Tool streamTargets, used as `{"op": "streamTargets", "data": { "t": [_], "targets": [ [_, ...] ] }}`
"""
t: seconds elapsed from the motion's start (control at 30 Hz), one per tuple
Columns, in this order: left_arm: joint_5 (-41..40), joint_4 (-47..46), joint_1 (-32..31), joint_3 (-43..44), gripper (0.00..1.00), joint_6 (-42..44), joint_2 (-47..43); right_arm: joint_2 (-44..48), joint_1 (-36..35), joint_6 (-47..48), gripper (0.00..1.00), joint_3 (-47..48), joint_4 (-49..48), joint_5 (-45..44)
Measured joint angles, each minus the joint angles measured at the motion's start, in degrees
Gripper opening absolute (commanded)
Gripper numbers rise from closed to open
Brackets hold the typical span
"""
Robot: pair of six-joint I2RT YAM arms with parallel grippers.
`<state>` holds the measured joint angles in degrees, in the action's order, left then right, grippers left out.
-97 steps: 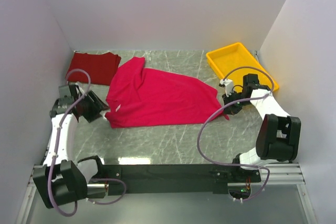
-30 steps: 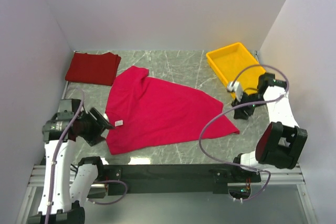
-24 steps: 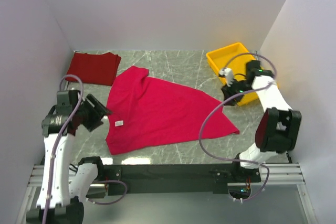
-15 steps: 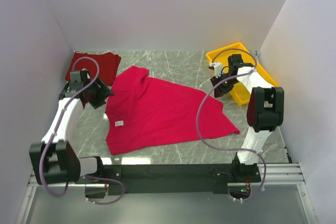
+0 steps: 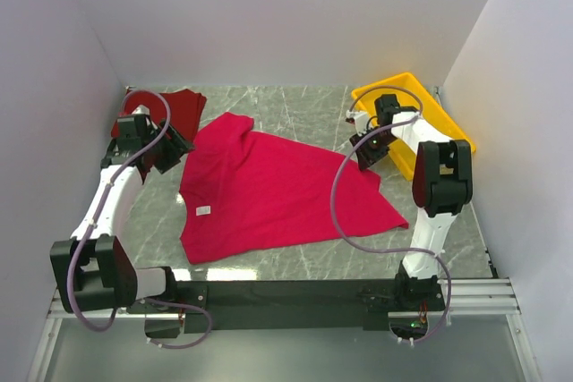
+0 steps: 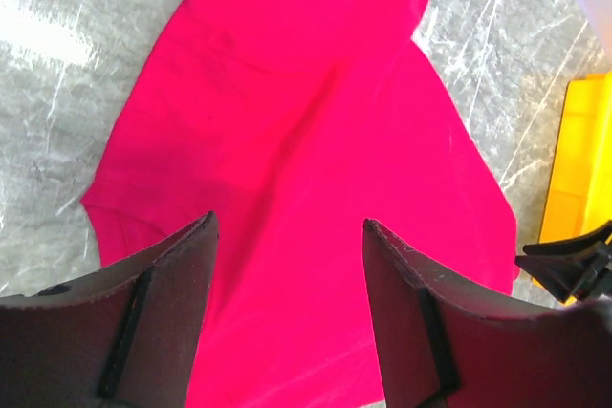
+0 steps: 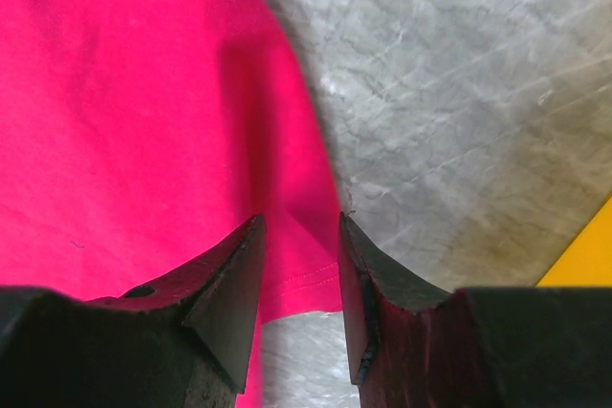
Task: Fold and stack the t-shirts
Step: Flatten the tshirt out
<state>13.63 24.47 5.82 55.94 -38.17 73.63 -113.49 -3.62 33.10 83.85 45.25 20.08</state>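
Observation:
The crimson t-shirt (image 5: 277,190) lies spread flat mid-table, its small white tag (image 5: 203,210) near the left edge. The maroon t-shirt (image 5: 185,103) lies folded at the back left, partly hidden by my left arm. My left gripper (image 5: 177,146) hovers open at the crimson shirt's back left edge; in the left wrist view its gripper (image 6: 289,221) frames only crimson cloth (image 6: 306,121). My right gripper (image 5: 364,153) is at the shirt's right corner. In the right wrist view that gripper (image 7: 300,219) stands open, with the shirt's hemmed corner (image 7: 301,269) lying between the fingers, not pinched.
A yellow tray (image 5: 428,103) stands at the back right, just beside my right arm, and shows in the left wrist view (image 6: 585,160). White walls close the table on the left, back and right. Bare marble (image 7: 459,112) lies right of the shirt's corner.
Both arms have swung back from the near sides, the left toward the maroon shirt, the right to the crimson shirt's right corner. The right jaws opened partway. The crimson shirt lies unchanged over the last second.

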Motion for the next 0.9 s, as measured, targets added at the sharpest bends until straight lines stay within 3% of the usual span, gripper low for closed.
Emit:
{"op": "streamTargets", "data": {
  "t": [0.13,0.23,0.33,0.37,0.4,0.63,0.9],
  "targets": [
    [0.02,0.20,0.02,-1.66,0.67,-0.04,-2.69,-0.92,0.00,-0.04,0.42,0.00,0.20,-1.31],
    [0.02,0.33,0.04,-2.36,0.67,-0.13,-4.17,-1.86,0.00,-0.02,0.35,-0.15,0.20,-2.27],
    [0.02,0.31,0.07,-2.36,0.67,-0.17,-5.14,-2.19,-0.04,0.37,0.17,-0.92,0.31,-2.45],
    [0.02,0.35,0.11,-2.36,0.67,-0.20,-5.38,-2.19,-0.15,0.35,0.05,-1.07,0.39,-2.47],
    [0.02,0.37,0.11,-2.36,0.67,-0.22,-5.70,-2.19,-0.17,0.68,0.00,-1.22,0.39,-2.45],
    [0.02,0.55,0.13,-2.73,0.67,-0.42,-8.07,2.19,-0.26,-0.26,0.00,-4.83,-4.70,-5.60],
    [0.04,0.61,0.55,-4.11,0.67,-0.42,-8.55,11.74,-1.90,-2.89,0.00,-8.74,-20.33,-14.91]
  ]
}}
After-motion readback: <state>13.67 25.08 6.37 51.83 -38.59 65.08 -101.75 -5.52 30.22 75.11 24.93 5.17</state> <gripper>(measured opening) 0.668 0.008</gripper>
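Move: The t-shirt's far right corner lies just under the right hand's open fingers, about 1 cm back, 1 cm right and 3 cm down. From that hand, the middle of the yellow tray is some 10 cm ahead and 12 cm right, and the shirt's near right corner about 14 cm back and 11 cm right. From the left hand, the far right corner is roughly 41 cm right, 6 cm back and 15 cm down. Right fingers sink, pinch the t-shirt's far right corner, then pull it up 8 cm and forward; left eases back. ##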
